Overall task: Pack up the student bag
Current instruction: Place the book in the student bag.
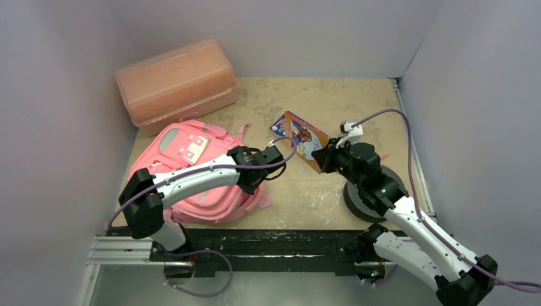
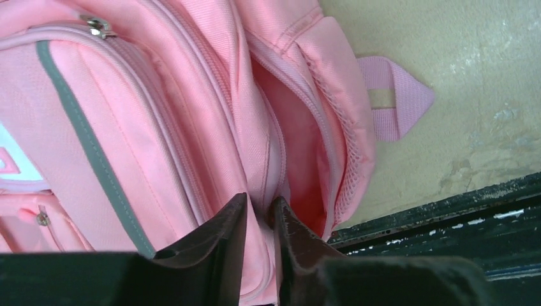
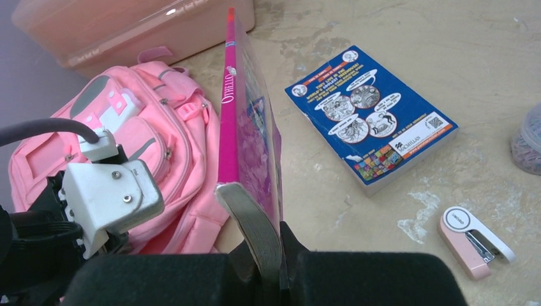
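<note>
The student bag (image 1: 185, 166) lies flat on the left of the table, pink with grey strips, its main opening gaping toward the middle. My left gripper (image 1: 279, 155) reaches across it and, in the left wrist view, the left gripper (image 2: 260, 205) pinches a fold of the student bag (image 2: 159, 127) at the zip edge of the opening. My right gripper (image 1: 322, 159) is shut on a thin magenta book (image 1: 307, 141), held on edge above the table centre. From the right wrist, the book (image 3: 245, 127) stands upright in the right gripper (image 3: 271, 239), with the bag (image 3: 147, 140) to its left.
A salmon translucent plastic box (image 1: 175, 83) stands behind the bag. A blue paperback (image 3: 370, 115) lies flat on the table beyond the held book. A small pink and white stapler (image 3: 475, 242) and a round container (image 3: 528, 140) sit on the right.
</note>
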`<state>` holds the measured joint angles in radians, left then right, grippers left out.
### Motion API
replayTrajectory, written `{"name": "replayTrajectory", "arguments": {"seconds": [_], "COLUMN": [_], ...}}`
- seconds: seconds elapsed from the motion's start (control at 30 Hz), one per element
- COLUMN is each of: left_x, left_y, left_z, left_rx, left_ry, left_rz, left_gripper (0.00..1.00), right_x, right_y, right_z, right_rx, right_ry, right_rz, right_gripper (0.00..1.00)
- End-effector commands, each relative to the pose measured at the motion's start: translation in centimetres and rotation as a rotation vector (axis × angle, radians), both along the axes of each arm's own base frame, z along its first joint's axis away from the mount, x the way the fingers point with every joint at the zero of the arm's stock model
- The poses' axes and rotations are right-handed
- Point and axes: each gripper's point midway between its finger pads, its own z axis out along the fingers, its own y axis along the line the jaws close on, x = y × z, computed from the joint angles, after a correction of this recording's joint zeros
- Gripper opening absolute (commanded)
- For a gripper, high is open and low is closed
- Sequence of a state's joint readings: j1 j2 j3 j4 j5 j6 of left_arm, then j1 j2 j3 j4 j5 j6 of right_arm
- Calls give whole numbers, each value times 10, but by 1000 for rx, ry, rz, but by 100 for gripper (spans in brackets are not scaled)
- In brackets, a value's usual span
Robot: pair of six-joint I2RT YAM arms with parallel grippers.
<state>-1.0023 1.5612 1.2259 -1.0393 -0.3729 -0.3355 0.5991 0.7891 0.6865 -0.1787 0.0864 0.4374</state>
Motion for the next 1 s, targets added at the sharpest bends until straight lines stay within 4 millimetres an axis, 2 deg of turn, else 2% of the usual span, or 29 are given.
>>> {"name": "replayTrajectory", "arguments": {"seconds": [0.0, 0.07, 0.17, 0.23, 0.47, 0.57, 0.8, 0.87, 0.97], "left_x": [25, 33, 43, 50, 65, 67, 65, 64, 64], "left_y": [10, 17, 27, 36, 71, 79, 85, 85, 83], "left_z": [41, 56, 81, 100, 173, 192, 215, 218, 218], "left_rx": [25, 37, 40, 32, -13, -58, -169, -189, -198], "left_ry": [-171, -240, -350, -434, -747, -826, -896, -899, -899], "left_rz": [5, 22, 68, 110, 301, 337, 369, 365, 344], "left_gripper": [16, 7, 1, 0, 0, 0, 0, 0, 0], "right_x": [-5, -9, -18, -25, -74, -88, -77, -72, -65], "right_y": [0, 0, 1, 9, 75, 95, 114, 122, 140], "right_z": [30, 29, 22, 21, 28, 29, -1, -3, 5], "right_rx": [22, 18, 24, 57, 383, 537, 755, 801, 871], "right_ry": [-30, -4, 67, 107, 359, 475, 713, 738, 744], "right_rz": [22, 27, 38, 78, 415, 528, 474, 474, 480], "right_gripper": [0, 0, 0, 0, 0, 0, 0, 0, 0]}}
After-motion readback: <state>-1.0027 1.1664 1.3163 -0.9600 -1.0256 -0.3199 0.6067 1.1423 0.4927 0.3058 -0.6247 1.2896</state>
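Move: The right hand already holds the pink-spined book and takes it to the student bag's mouth, about 20 cm to its left, 7 cm back and 14 cm lower. From that hand the blue book lies roughly 11 cm ahead and 4 cm left, the stapler some 2 cm ahead and 7 cm right, both about 21 cm below. The left hand's closing fingers straddle the mouth's front-panel rim, about 1 cm below the hand point; the bag's end tab sits level ahead, about 7 cm right and 4 cm lower. The left fingers close fully on the rim of the bag's front panel and haul it up some 19 cm, drawing it left and a little forward as the hand tips from pointing down to pointing forward. The right hand, still pinching the book by its end, eases back at first, then swings about 11 cm left and 7 cm back, sinking some 5 cm late on while its wrist rolls and tips down by roughly 60 degrees, to bring the book's free end to the mouth. ##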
